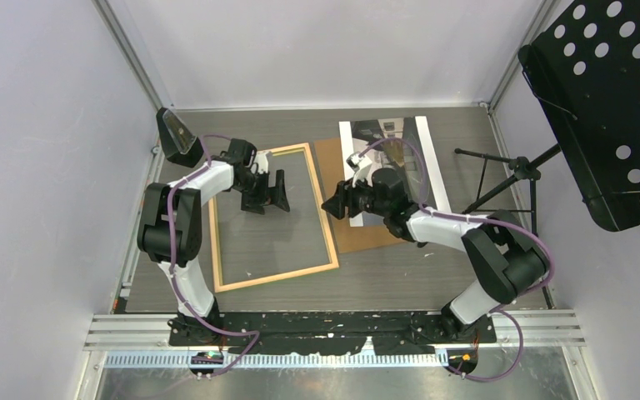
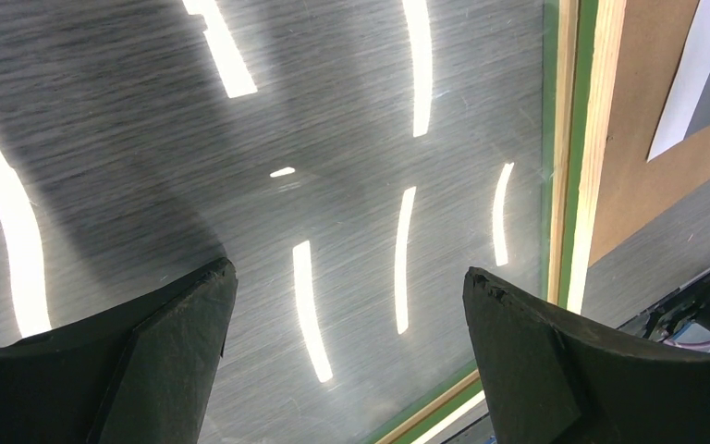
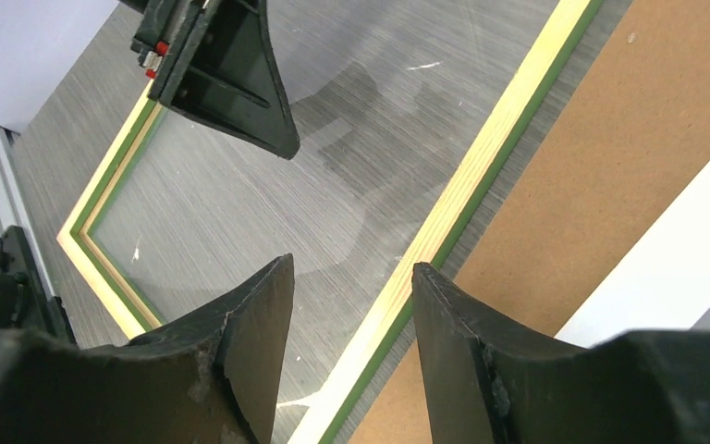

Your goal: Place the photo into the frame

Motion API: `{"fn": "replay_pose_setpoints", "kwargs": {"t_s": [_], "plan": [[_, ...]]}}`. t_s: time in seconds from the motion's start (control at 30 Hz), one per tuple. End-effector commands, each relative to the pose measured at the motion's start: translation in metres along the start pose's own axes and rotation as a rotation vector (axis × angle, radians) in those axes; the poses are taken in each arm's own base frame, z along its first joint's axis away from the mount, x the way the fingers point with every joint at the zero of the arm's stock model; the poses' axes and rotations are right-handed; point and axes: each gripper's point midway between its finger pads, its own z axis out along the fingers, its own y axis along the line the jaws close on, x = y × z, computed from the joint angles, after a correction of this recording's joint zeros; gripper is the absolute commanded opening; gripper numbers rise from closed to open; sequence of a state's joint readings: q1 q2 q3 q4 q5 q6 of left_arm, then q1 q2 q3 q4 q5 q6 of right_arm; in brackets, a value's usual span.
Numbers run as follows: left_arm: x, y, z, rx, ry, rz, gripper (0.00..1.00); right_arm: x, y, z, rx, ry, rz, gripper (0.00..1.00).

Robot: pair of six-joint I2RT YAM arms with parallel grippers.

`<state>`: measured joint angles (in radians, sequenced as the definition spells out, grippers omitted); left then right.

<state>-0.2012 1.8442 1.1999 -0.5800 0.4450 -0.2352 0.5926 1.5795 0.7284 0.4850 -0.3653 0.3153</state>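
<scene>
The frame (image 1: pixel 327 225) lies flat at the table's left centre with its light wood back up; a green edge shows along its rail (image 2: pixel 575 139) (image 3: pixel 481 176). A clear sheet (image 2: pixel 379 185) lies inside it and mirrors the lights. The photo (image 1: pixel 400 137) rests to the right on a brown hardboard sheet (image 1: pixel 358 237), with its white band (image 2: pixel 693 74) (image 3: pixel 666 277) showing. My left gripper (image 1: pixel 268 204) (image 2: pixel 348 270) hangs open over the frame's inside. My right gripper (image 1: pixel 331 207) (image 3: pixel 352 264) is open above the frame's right rail, holding nothing.
A black perforated music stand (image 1: pixel 608 108) on a tripod (image 1: pixel 500 179) stands off the table's right edge. White walls close the back and sides. The hardboard (image 3: pixel 610 185) lies close along the frame's right rail. An aluminium rail (image 1: pixel 342 329) runs along the near edge.
</scene>
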Motion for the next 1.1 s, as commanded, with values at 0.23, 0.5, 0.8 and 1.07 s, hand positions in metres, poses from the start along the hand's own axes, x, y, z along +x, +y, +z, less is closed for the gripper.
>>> {"fn": "replay_pose_setpoints", "kwargs": {"t_s": [0.23, 0.5, 0.8, 1.07], "plan": [[-0.018, -0.010, -0.020, -0.007, -0.096, 0.066, 0.97, -0.038, 0.008, -0.023, 0.001, -0.081, -0.302, 0.59], [-0.027, -0.021, -0.040, 0.011, -0.179, 0.125, 1.00, -0.057, 0.000, -0.033, 0.086, -0.092, -0.380, 0.66], [-0.040, -0.039, -0.072, 0.029, -0.277, 0.194, 1.00, -0.080, -0.011, -0.052, 0.179, -0.103, -0.379, 0.98], [-0.044, -0.049, -0.104, 0.013, -0.378, 0.282, 1.00, -0.109, -0.040, -0.084, 0.283, -0.162, -0.333, 0.96]]}}
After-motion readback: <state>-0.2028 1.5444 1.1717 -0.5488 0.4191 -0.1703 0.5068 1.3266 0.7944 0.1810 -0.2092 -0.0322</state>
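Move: The photo's middle lies roughly 17 cm to the right of the right hand, 12 cm ahead and 10 cm below it; the backing board partly under it is centred about 12 cm right and 7 cm ahead of that hand. The frame with the clear sheet in it is centred some 12 cm to the right hand's left, about level with it. From the left hand, low over the frame's middle, the photo lies about 32 cm right and 10 cm ahead. Rightward and up, away from the frame's right rail and towards the photo, the right hand travels about 10 cm, rising at first and edging forward late; its wrist rolls, the fingers swing to point more forward, and they spread from half open to wide. The left hand starts slowly, then climbs nearly 10 cm off the frame's middle, still wide open, its fingertips tilting forward some 20 degrees. ##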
